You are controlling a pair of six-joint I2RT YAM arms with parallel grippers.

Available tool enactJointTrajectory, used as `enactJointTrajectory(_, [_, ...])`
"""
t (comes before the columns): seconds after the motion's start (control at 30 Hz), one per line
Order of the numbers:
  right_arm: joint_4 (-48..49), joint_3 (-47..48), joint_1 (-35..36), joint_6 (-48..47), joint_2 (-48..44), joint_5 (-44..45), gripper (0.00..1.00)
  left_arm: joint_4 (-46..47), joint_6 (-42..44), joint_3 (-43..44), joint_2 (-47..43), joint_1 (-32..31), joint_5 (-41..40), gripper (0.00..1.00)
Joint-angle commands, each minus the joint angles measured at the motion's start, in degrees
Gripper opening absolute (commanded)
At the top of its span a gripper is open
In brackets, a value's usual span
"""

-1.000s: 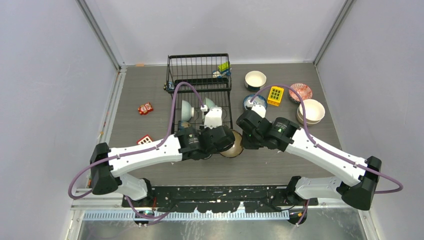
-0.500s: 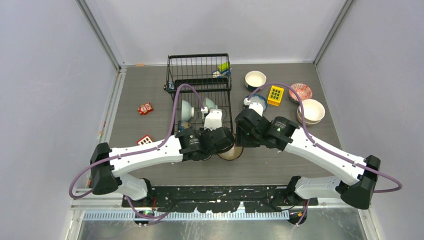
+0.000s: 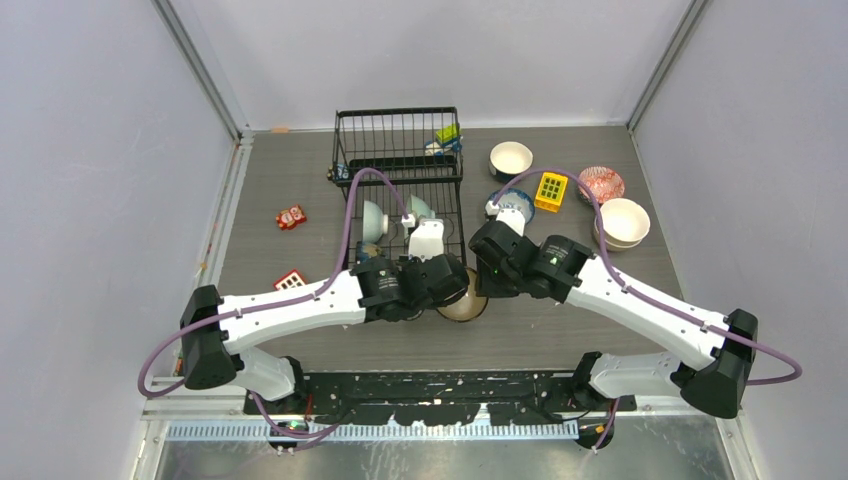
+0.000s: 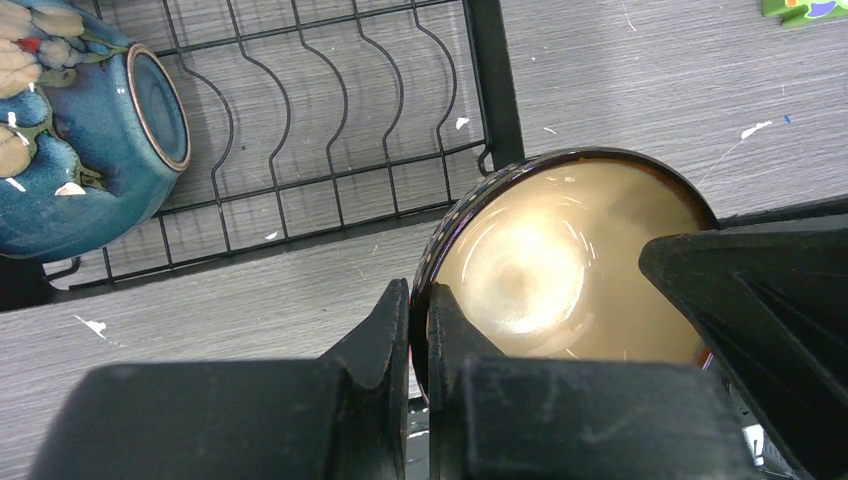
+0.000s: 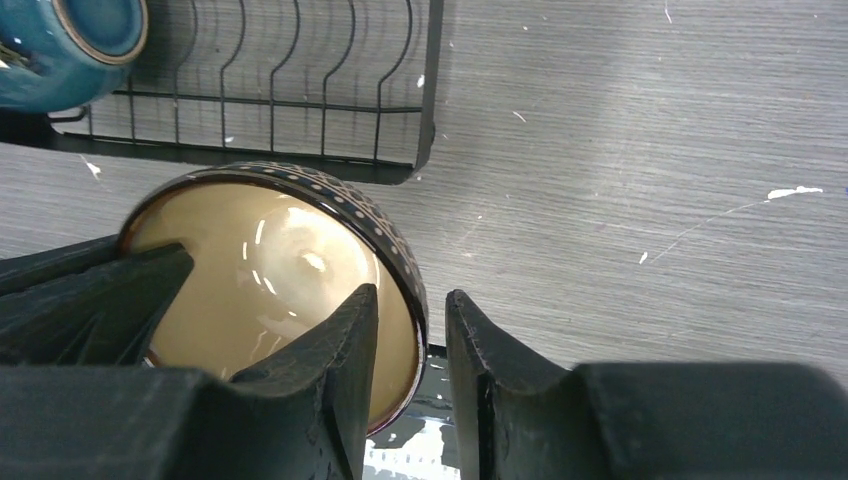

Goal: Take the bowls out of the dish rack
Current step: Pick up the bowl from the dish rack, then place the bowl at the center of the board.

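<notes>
A brown bowl (image 3: pixel 463 305) with a cream inside (image 4: pixel 560 260) hangs just off the near right corner of the black dish rack (image 3: pixel 400 150). My left gripper (image 4: pixel 418 295) is shut on its left rim. My right gripper (image 5: pixel 412 300) straddles the opposite rim of this bowl (image 5: pixel 270 270), one finger inside and one outside, with a gap still showing, so it is open. Three bowls (image 3: pixel 375 218) (image 3: pixel 418 207) stand on edge in the rack, one teal-blue and two pale green. One of them shows in the left wrist view (image 4: pixel 90 130) and in the right wrist view (image 5: pixel 60 40).
Right of the rack sit a white bowl (image 3: pixel 511 158), a red-patterned bowl (image 3: pixel 601 184), stacked cream bowls (image 3: pixel 622 222) and a yellow block (image 3: pixel 551 190). Red toys (image 3: pixel 291 217) (image 3: pixel 291 280) lie to the left. A green-yellow block (image 3: pixel 447 135) rests in the rack's back section.
My right arm has edged left up to the brown bowl. The left arm and the bowl have hardly moved.
</notes>
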Motion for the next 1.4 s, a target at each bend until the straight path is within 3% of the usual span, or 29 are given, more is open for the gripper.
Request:
enactJointTrajectory(0.0, [0.0, -1.1, -0.1, -0.9, -0.5, 1.5, 0.36, 3.8, -1.7, 3.1, -3.4, -0.1, -1.2, 0.0])
enactJointTrajectory(0.1, [0.3, -1.7, -0.1, -0.8, -1.0, 1.5, 0.32, 3.8, -1.9, 3.0, -3.5, -0.1, -1.2, 0.0])
enactJointTrajectory(0.3, [0.1, -1.7, -0.1, -0.8, -1.8, 2.3, 0.05, 4.3, -2.2, 2.7, -3.7, -0.1, -1.1, 0.0])
enactJointTrajectory(0.37, [-0.2, -1.5, -0.1, -0.7, -2.1, 2.9, 0.01, 4.8, -2.2, 2.1, -3.9, -0.1, -1.2, 0.01])
enactJointTrajectory(0.4, [-0.4, -1.3, -0.1, -0.7, -2.3, 3.3, 0.01, 5.0, -2.2, 2.0, -4.1, -0.1, -1.2, 0.08])
enactJointTrajectory(0.57, [-2.6, -1.4, -0.1, -1.0, -3.6, 7.8, 0.01, 6.9, -0.1, 1.1, -5.0, -0.1, -0.4, 0.72])
enactJointTrajectory(0.6, [-3.8, -1.7, -0.2, -1.2, -4.0, 10.0, 0.01, 7.1, 0.4, 1.0, -5.3, -0.1, -0.3, 0.92])
enactJointTrajectory(0.63, [-4.7, -2.0, -0.5, -1.3, -4.4, 11.5, 0.01, 7.2, 0.8, 0.9, -5.6, -0.1, -0.4, 0.99])
enactJointTrajectory(0.77, [-6.5, -3.8, -5.1, -2.9, -8.3, 14.2, 0.01, 8.4, 2.8, -1.2, -8.2, -0.1, -2.1, 1.0])
enactJointTrajectory(0.83, [-6.1, -5.0, -11.4, -4.7, -10.0, 13.9, 0.01, 8.3, 3.9, -2.4, -9.9, -0.1, -3.7, 1.0])
enactJointTrajectory(1.1, [5.2, -12.5, -35.0, -8.2, -10.8, 0.9, 0.01, 8.8, 6.0, -11.9, -19.9, 0.0, -6.8, 1.0])
enactJointTrajectory(1.37, [16.3, -16.0, -38.6, -5.0, -1.3, -1.7, 0.01, 8.6, 5.9, -22.6, -35.7, 0.0, -9.6, 1.0])
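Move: The brown bowl hangs between my hands, its left rim already pinched by my left fingers and its middle about 5 cm to that hand's right. From my right hand, whose open fingers straddle the other rim, the middle is some 5 cm left and 3 cm down. The blue bowl in the rack sits about 13 cm left and 4 cm ahead of my left hand; the patterned bowl stands roughly 18 cm ahead and 8 cm right of my right hand, well below. I sink my right hand about 1 cm and pinch the brown bowl's right rim while my left keeps its grip; then my left opens wide, lifts off some 5 cm and swings left towards the blue bowl. My right keeps hold and carries the brown bowl some 17 cm right and a little forward over clear table, turning about 35 degrees clockwise and dipping late by 6 to 7 cm. ##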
